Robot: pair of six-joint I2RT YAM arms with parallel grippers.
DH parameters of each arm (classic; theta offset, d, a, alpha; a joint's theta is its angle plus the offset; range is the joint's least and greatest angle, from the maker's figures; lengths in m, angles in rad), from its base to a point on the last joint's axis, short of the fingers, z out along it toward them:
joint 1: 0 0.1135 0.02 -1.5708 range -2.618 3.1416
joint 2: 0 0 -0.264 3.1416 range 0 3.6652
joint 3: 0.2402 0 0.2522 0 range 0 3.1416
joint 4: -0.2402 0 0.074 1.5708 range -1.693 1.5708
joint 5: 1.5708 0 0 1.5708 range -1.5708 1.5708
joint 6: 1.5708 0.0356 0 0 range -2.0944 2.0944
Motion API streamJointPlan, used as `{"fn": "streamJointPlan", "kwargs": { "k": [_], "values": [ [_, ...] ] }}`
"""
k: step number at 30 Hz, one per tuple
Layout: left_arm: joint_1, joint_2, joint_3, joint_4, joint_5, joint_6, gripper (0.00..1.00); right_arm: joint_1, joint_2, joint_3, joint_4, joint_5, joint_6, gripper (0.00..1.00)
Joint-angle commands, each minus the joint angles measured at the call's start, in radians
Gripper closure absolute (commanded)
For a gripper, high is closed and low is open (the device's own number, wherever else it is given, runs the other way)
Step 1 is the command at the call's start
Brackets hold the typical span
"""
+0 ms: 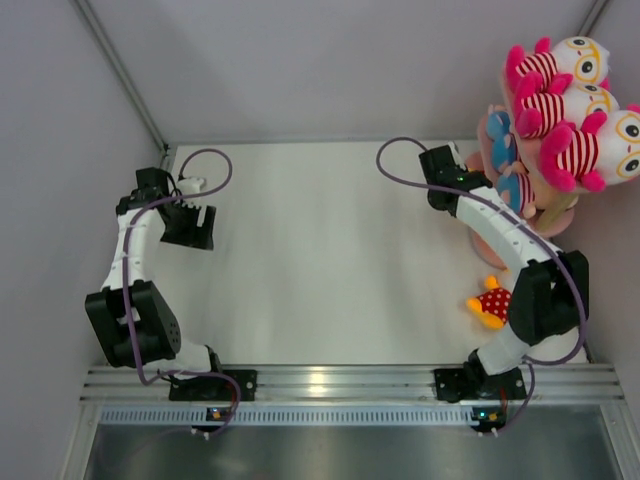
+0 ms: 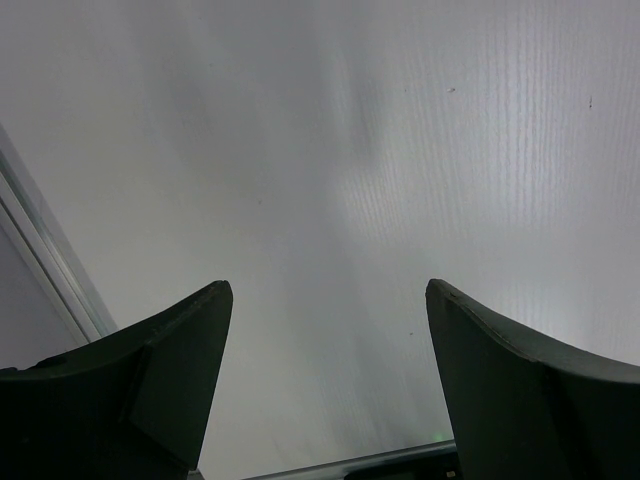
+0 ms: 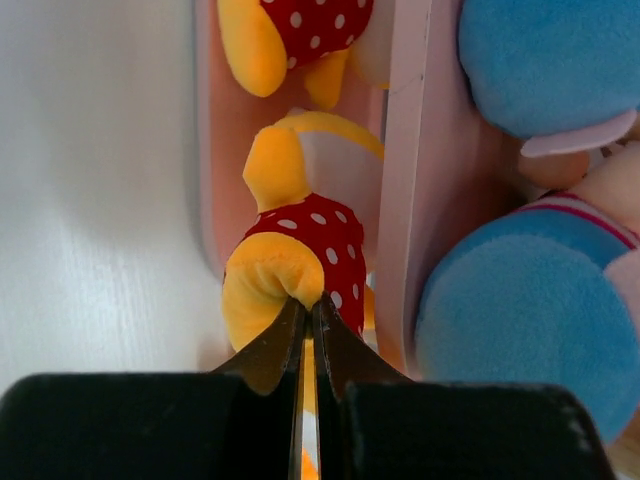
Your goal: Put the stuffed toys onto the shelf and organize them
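The pink shelf (image 1: pixel 483 250) stands at the far right. Three white-pink striped toys (image 1: pixel 570 105) lie on its top tier. Blue-clad boy toys (image 1: pixel 503 140) sit on the middle tier and show in the right wrist view (image 3: pixel 520 330). My right gripper (image 1: pixel 462 168) is at the bottom tier, shut (image 3: pixel 310 300) on a limb of an orange-yellow polka-dot toy (image 3: pixel 300 240) resting on the bottom board (image 3: pixel 405 180). A second polka-dot toy (image 3: pixel 290 30) lies beyond it. A third polka-dot toy (image 1: pixel 490 302) lies on the table by the right arm. My left gripper (image 1: pixel 192 238) is open and empty (image 2: pixel 328 300).
White walls enclose the table on the left, back and right. A metal rail (image 1: pixel 340 385) runs along the near edge by the arm bases. The wall's base strip (image 2: pixel 45 270) shows left of my left gripper.
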Motion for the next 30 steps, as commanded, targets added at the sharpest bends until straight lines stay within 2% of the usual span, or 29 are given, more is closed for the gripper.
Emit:
{"fn": "streamJointPlan", "kwargs": {
  "k": [1,5,12,19,30],
  "values": [
    [0.006,-0.005,0.036,-0.004,0.029,0.018,0.16,-0.055,0.037,-0.068,0.161,0.058,-0.090,1.00],
    [0.006,-0.007,0.036,-0.005,0.030,0.016,0.16,-0.058,0.077,-0.125,0.353,0.061,-0.184,1.00],
    [0.006,-0.022,0.028,-0.005,0.013,0.015,0.16,-0.073,0.189,-0.136,0.562,0.090,-0.331,1.00],
    [0.008,-0.037,0.029,-0.005,0.001,0.019,0.16,-0.093,0.274,-0.127,0.668,0.067,-0.415,1.00],
    [0.006,-0.040,0.031,-0.005,0.004,0.015,0.15,-0.121,0.294,-0.102,0.704,0.047,-0.428,1.00]
  ]
}}
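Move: The right hand holds the spotted yellow toy by one foot. Its spot on the shelf's lowest tier lies about 9 cm ahead, 5 cm right and 13 cm below. The yellow toy already on that tier is roughly 15 cm ahead, 5 cm right and 13 cm below. The nearest blue doll, one tier up, sits 3 cm ahead, 6 cm right, near hand height. From the idle left hand, the spot is some 12 cm ahead and 65 cm right. Down first, then forward and still sinking, the right hand takes the yellow toy in below the middle tier's edge towards the toy already there. It goes about 8 cm forward and 8 cm down, drifting some 3 cm right and easing up slightly at the last. The wrist rolls some 15 degrees so the fingers reach flatter and farther right; they stay shut on the foot. ##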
